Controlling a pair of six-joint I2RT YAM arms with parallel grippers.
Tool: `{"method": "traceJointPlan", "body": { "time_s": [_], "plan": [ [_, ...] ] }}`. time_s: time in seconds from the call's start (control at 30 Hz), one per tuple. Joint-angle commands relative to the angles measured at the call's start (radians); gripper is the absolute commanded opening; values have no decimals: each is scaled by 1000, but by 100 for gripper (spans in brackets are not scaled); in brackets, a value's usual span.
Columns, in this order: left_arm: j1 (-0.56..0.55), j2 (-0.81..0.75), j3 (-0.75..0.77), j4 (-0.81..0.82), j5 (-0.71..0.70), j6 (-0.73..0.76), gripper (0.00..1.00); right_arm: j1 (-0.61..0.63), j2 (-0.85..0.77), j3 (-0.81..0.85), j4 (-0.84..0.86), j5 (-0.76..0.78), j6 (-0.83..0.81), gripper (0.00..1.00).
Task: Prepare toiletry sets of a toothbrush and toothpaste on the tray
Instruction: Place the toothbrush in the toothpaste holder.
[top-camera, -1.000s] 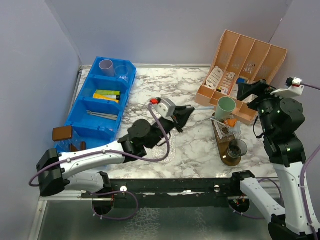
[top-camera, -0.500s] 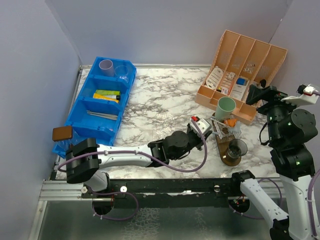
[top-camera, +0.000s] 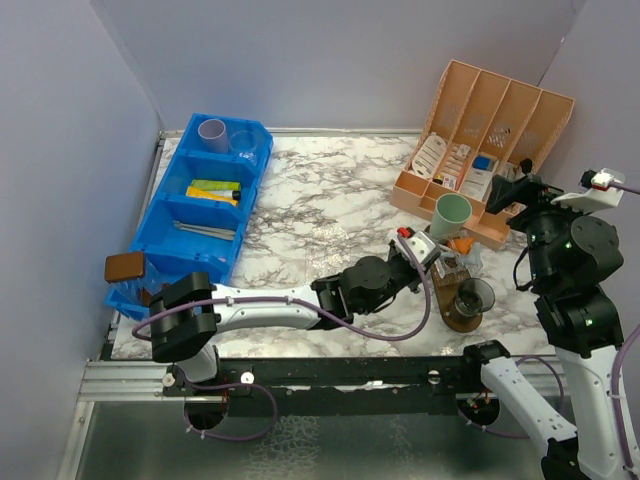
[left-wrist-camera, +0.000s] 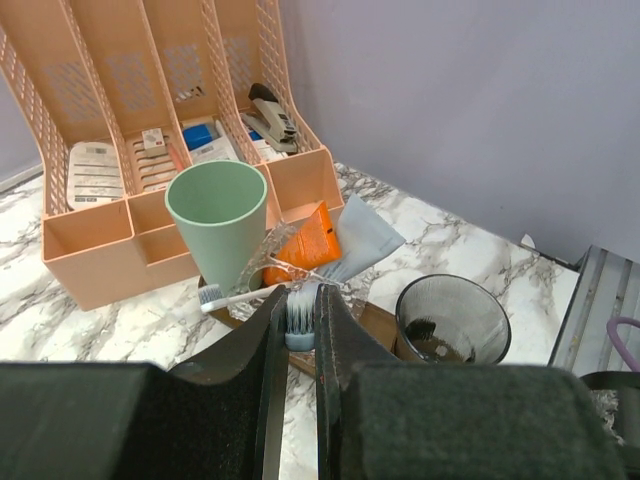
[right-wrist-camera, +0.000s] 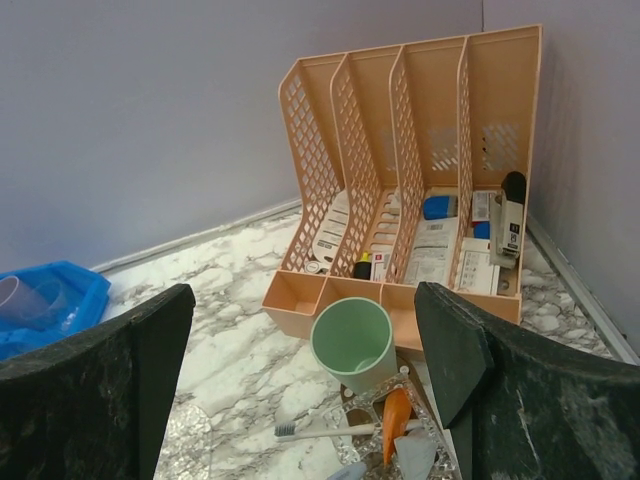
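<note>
My left gripper (left-wrist-camera: 297, 305) is shut on a toothbrush with a blue-grey head (left-wrist-camera: 300, 318), its bristles showing between the jaws just in front of the brown tray (left-wrist-camera: 378, 322). On the tray stand a mint green cup (left-wrist-camera: 217, 215), a clear cut-glass cup (left-wrist-camera: 262, 272) and a smoky dark cup (left-wrist-camera: 452, 320). An orange tube (left-wrist-camera: 305, 245) and a grey tube (left-wrist-camera: 362, 238) lean in the clear cup. A white toothbrush (left-wrist-camera: 235, 293) lies across its rim. My right gripper (right-wrist-camera: 305, 300) hangs open facing the mint cup (right-wrist-camera: 352, 345), holding nothing.
A peach desk organiser (top-camera: 490, 120) with small items stands just behind the tray (top-camera: 458, 318). At the far left, a blue bin (top-camera: 160, 235) holds a lilac cup (top-camera: 212, 132), a clear cup (top-camera: 243, 140), tubes (top-camera: 215, 190) and toothbrushes (top-camera: 205, 230). A brown block (top-camera: 125, 266) sits at its near end.
My left arm has swung right from the middle of the table to the tray, still shut on the toothbrush. My right arm has drawn back to the right, away from the tray.
</note>
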Motion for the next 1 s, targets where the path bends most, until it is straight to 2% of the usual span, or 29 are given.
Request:
{"method": "traceJointPlan", "body": {
  "time_s": [0.0,0.4,0.97],
  "plan": [
    [0,47,53,48,21,18,0,10,-8,-11,22,43,-25,93],
    [8,139,73,75,12,32,0,21,-16,-24,42,64,-38,94],
    [45,231,121,82,77,-27,0,28,-1,-43,60,65,-40,94]
  ]
}}
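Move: My left hand grips the toothbrush. The toothpaste holder, the clear pack on the brown tray, lies about 8 cm ahead of that hand, 8 cm to its right and 15 cm below. The green cup stands some 16 cm ahead and 7 cm right, the dark glass level with my hand and 12 cm right, both about 13 cm lower. From my idle right hand, the holder is almost straight below, roughly 27 cm down and 2 cm ahead. I lower the toothbrush towards the toothpaste holder with my left hand, sinking nearly 6 cm in all. I edge right first, drop through the middle, then ease forward as the descent flattens out, for about 3 cm each way to the right and forward. My fingers keep their grip and stay pointed ahead-right; the wrist rolls only some 5 degrees. ##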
